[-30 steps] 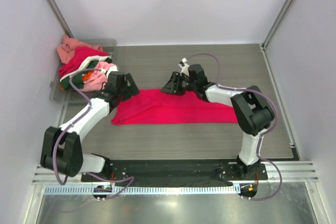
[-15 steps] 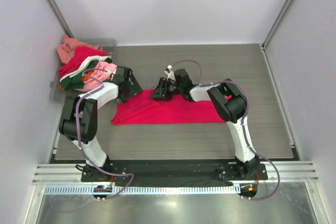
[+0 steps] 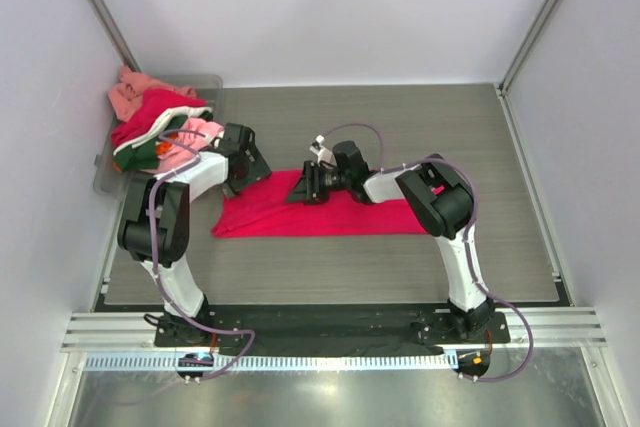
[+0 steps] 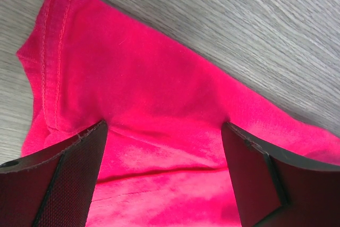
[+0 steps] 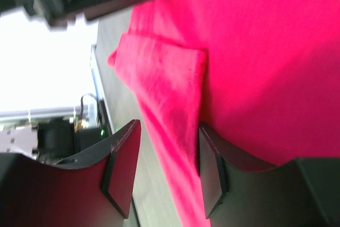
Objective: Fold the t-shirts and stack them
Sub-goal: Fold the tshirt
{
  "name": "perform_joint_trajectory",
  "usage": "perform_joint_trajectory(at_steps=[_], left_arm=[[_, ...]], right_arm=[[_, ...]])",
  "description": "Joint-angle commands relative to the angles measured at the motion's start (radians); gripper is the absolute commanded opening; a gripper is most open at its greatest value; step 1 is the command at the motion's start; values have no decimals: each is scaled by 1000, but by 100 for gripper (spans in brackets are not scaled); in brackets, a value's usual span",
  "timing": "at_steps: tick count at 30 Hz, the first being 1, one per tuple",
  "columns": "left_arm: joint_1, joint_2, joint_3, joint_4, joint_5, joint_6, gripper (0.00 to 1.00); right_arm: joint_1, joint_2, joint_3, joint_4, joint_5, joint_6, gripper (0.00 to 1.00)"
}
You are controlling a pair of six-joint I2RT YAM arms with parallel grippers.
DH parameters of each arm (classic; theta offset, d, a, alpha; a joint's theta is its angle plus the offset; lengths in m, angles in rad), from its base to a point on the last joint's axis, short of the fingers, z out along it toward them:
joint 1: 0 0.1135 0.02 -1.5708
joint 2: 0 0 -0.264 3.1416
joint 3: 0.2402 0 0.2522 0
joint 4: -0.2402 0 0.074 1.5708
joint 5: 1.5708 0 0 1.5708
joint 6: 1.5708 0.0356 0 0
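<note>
A crimson-red t-shirt (image 3: 340,212) lies folded into a long strip across the middle of the table. My left gripper (image 3: 247,161) is open at the strip's back left corner. In the left wrist view its fingers (image 4: 69,168) stand wide apart on the red cloth (image 4: 159,94), near a hemmed edge. My right gripper (image 3: 304,185) is open at the strip's back edge, left of middle. In the right wrist view a folded flap of the shirt (image 5: 170,78) runs between its fingers (image 5: 212,176). A pile of other t-shirts (image 3: 160,132), pink, red, green, white and orange, sits at the back left.
The pile lies in a clear plastic bin (image 3: 207,81) against the left wall. White walls with metal rails close in the left, back and right sides. The arm bases stand on a black plate (image 3: 320,325) at the near edge.
My right gripper has moved left and a little nearer along the shirt's back edge. My left arm has lowered its gripper toward the shirt. The shirt has barely shifted.
</note>
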Motion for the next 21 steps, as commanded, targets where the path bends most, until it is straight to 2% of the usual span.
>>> perform_joint_trajectory(at_steps=[1,3,7,9,13,17,21], left_arm=[[4,34,2,-54,-42,-1,89],[4,32,1,-54,-53,0,89],[4,34,5,-51,-56,8,89],[3,32,5,-51,-71,14,89],[3,17,-7,-45,-84,15,89],[0,2,-11,-43,-79,15,89],[-3,-6,-15,-42,-68,16,89]], right_arm=[[6,-103,-61,33,-89,-47,51],[11,-141,-97,27,-142,-98,51],[34,-218,-129,-206,-161,-253,51],[43,-269,-163,-251,-167,-313,51],[43,-329,-189,-311,-79,-347,52],[43,-292,-132,-265,-14,-288,54],[44,-224,-86,-104,24,-168,57]])
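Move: The right gripper hangs low over the folded t-shirt's left half. The t-shirt's front edge is about 9 cm back from it and 3 cm below, its front-left corner some 20 cm to the left and 9 cm back, and its far edge about 7 cm ahead. The left gripper's open fingers already rest on the far-left part of the t-shirt, directly under them; from there the front-left corner lies roughly 12 cm back and 8 cm left. Draw the right gripper back towards your base, dragging its half-open fingers from the fold they touch towards the t-shirt's front edge, about 8 cm back and 3 cm right. Let it rise some 3 cm and swing counter-clockwise as it goes, so the fingers come clear, then ease forward 2 cm. Keep the left gripper's spread fingertips down on the far-left part. ##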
